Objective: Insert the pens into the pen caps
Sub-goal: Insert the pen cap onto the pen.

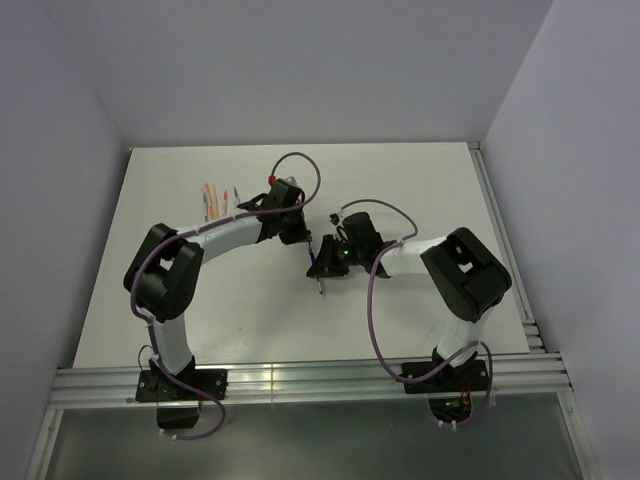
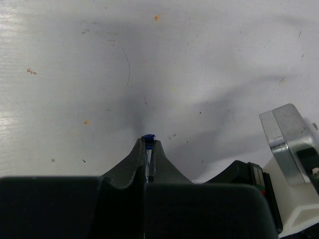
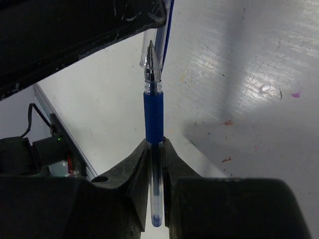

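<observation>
My right gripper (image 3: 156, 144) is shut on a blue pen (image 3: 153, 114), which has a clear barrel, a blue grip and a metal tip pointing away from the wrist. The tip sits at the mouth of a clear pen cap (image 3: 146, 56) with a blue clip. My left gripper (image 2: 148, 145) is shut on that cap, and only the cap's blue end (image 2: 148, 137) pokes out between its fingertips. In the top view the two grippers meet nose to nose at mid table, left (image 1: 300, 238) and right (image 1: 322, 265). Several more pens (image 1: 215, 200) lie at the back left.
Part of the right arm (image 2: 289, 134), silver and white, shows close at the right of the left wrist view. Purple cables (image 1: 300, 160) loop above both arms. The white table (image 1: 420, 180) carries small ink marks, and aluminium rails (image 1: 300, 380) run along its near edge.
</observation>
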`<control>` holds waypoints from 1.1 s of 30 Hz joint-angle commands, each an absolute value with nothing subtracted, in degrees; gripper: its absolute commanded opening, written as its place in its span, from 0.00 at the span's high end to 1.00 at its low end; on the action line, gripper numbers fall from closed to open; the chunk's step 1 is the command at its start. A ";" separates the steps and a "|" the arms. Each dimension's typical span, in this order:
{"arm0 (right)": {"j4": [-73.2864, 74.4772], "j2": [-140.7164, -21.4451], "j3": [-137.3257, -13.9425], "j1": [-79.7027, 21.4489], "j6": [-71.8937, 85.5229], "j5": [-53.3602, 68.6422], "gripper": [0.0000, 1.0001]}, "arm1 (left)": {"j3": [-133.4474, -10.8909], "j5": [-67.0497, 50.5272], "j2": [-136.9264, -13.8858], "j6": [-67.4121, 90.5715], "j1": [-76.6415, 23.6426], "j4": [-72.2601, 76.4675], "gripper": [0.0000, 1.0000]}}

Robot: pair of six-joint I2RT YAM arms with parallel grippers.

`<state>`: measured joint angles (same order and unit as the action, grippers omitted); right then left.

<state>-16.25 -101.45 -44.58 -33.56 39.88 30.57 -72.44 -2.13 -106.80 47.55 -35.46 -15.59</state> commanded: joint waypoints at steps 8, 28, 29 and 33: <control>-16.96 -98.79 -46.84 -31.64 40.52 29.00 1.00 | -71.89 -2.02 -100.81 48.16 -36.56 -15.47 1.00; -14.86 -84.48 -53.79 -31.55 29.46 18.81 1.00 | -73.39 -0.26 -85.70 48.87 -42.10 -20.56 1.00; -14.68 -83.68 -54.05 -31.55 28.83 18.46 1.00 | -74.00 -0.35 -85.35 48.52 -42.36 -21.00 1.00; -12.58 -80.78 -55.45 -31.55 26.28 17.14 1.00 | -74.97 1.41 -83.06 47.11 -43.24 -22.94 1.00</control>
<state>-9.28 -83.50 -50.74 -32.77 29.54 25.76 -73.30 6.83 -86.50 48.42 -39.51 -15.33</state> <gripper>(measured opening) 0.185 0.034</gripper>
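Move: The blue cap in the left fingers is already lined up with the pen in the right hand, its tip just inside the cap's mouth. That tip lies about 5 cm back from the left hand, 1 cm right and 1 below; from the right hand the cap is about 7 cm ahead, 2 left and 1 above. The row of other pens lies on the table some 20 cm left of the left hand, 9 ahead and 8 below. Closing on each other as they climb, the two hands keep their pinches and drive pen and cap together: the right goes about 3 cm forward into the cap while the left eases 1 cm back. Both lift slowly, then fast, the left by some 16 cm and the right by 13, with both wrists tipping fingers upward 20 to 25 degrees. ##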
